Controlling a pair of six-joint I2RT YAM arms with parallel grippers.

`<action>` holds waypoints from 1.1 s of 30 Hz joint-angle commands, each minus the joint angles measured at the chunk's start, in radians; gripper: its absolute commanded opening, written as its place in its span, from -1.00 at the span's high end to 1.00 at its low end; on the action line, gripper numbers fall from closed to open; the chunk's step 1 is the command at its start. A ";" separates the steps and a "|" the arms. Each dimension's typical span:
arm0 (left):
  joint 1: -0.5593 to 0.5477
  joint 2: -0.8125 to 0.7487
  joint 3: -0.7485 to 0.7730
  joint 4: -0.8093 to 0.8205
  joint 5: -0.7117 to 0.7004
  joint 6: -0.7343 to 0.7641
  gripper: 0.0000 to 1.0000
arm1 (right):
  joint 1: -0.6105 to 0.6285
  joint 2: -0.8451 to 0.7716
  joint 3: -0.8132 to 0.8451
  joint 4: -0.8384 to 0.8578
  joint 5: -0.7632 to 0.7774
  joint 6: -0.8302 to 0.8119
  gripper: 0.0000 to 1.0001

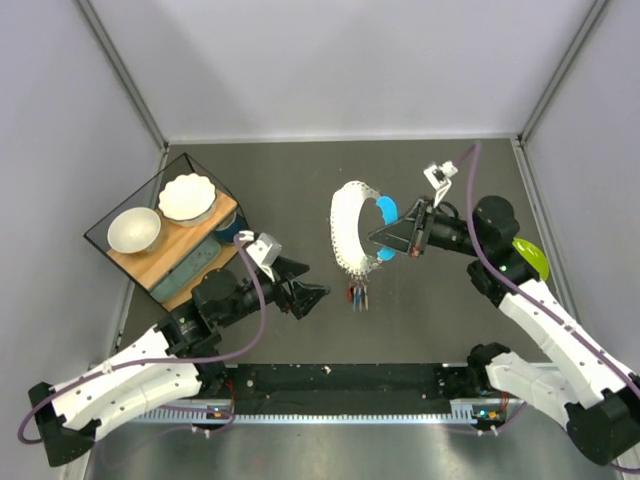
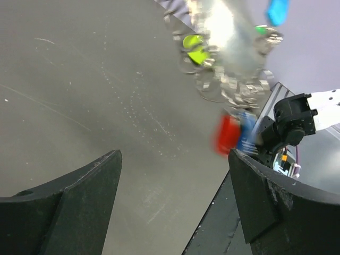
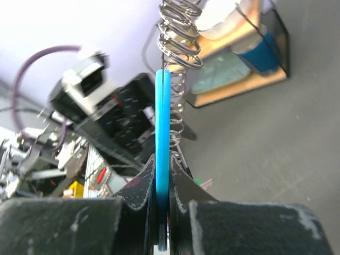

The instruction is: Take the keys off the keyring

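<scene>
My right gripper (image 1: 382,236) is shut on a flat blue tag (image 3: 162,133), gripped edge-on between its fingers (image 3: 150,170). From the tag runs the keyring, a pale arc of linked metal rings (image 1: 345,225), seen close as a coil of rings (image 3: 178,53). At the arc's lower end hang the keys (image 1: 357,295), with red and blue heads (image 2: 229,133); a green tag (image 2: 197,50) sits higher on the rings. My left gripper (image 1: 315,282) stands open just left of the keys, nothing between its fingers (image 2: 85,196).
A dark-framed box (image 1: 195,270) at the left holds two white bowls (image 1: 185,197). A lime-green plate (image 1: 530,258) lies by the right arm. A black rail (image 1: 340,380) runs along the near table edge.
</scene>
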 commanded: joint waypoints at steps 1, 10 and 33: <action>0.021 0.021 0.034 0.102 0.080 -0.076 -0.72 | 0.010 -0.125 -0.053 0.354 -0.171 -0.009 1.00; 0.048 0.023 -0.004 0.358 0.347 -0.192 -0.73 | 0.012 -0.127 -0.121 0.447 -0.205 0.011 1.00; 0.050 0.164 0.060 0.421 0.347 -0.243 -0.22 | 0.121 -0.064 -0.187 0.434 -0.189 -0.056 1.00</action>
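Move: The near, hanging end of the keyring is about 4 cm ahead of my left hand, 9 cm to its right and 3 cm higher. The keys dangle just under that end, some 3 cm ahead and 9 cm right, nearly level with the hand. The blue tag is about 8 cm ahead, 14 cm right and 7 cm up. From my right hand, which pinches that tag, the keyring's near end is roughly 4 cm back, 4 cm left and 5 cm below. I keep the blue tag pinched in my right hand and draw the keyring back about 7 cm, rising briefly and sinking again while the wrist turns counter-clockwise and rolls. My left hand lifts about 5 cm and works rightward and a little back to the hanging coil, turning some 15 degrees clockwise, its open fingers starting to narrow around the coil's near part. ##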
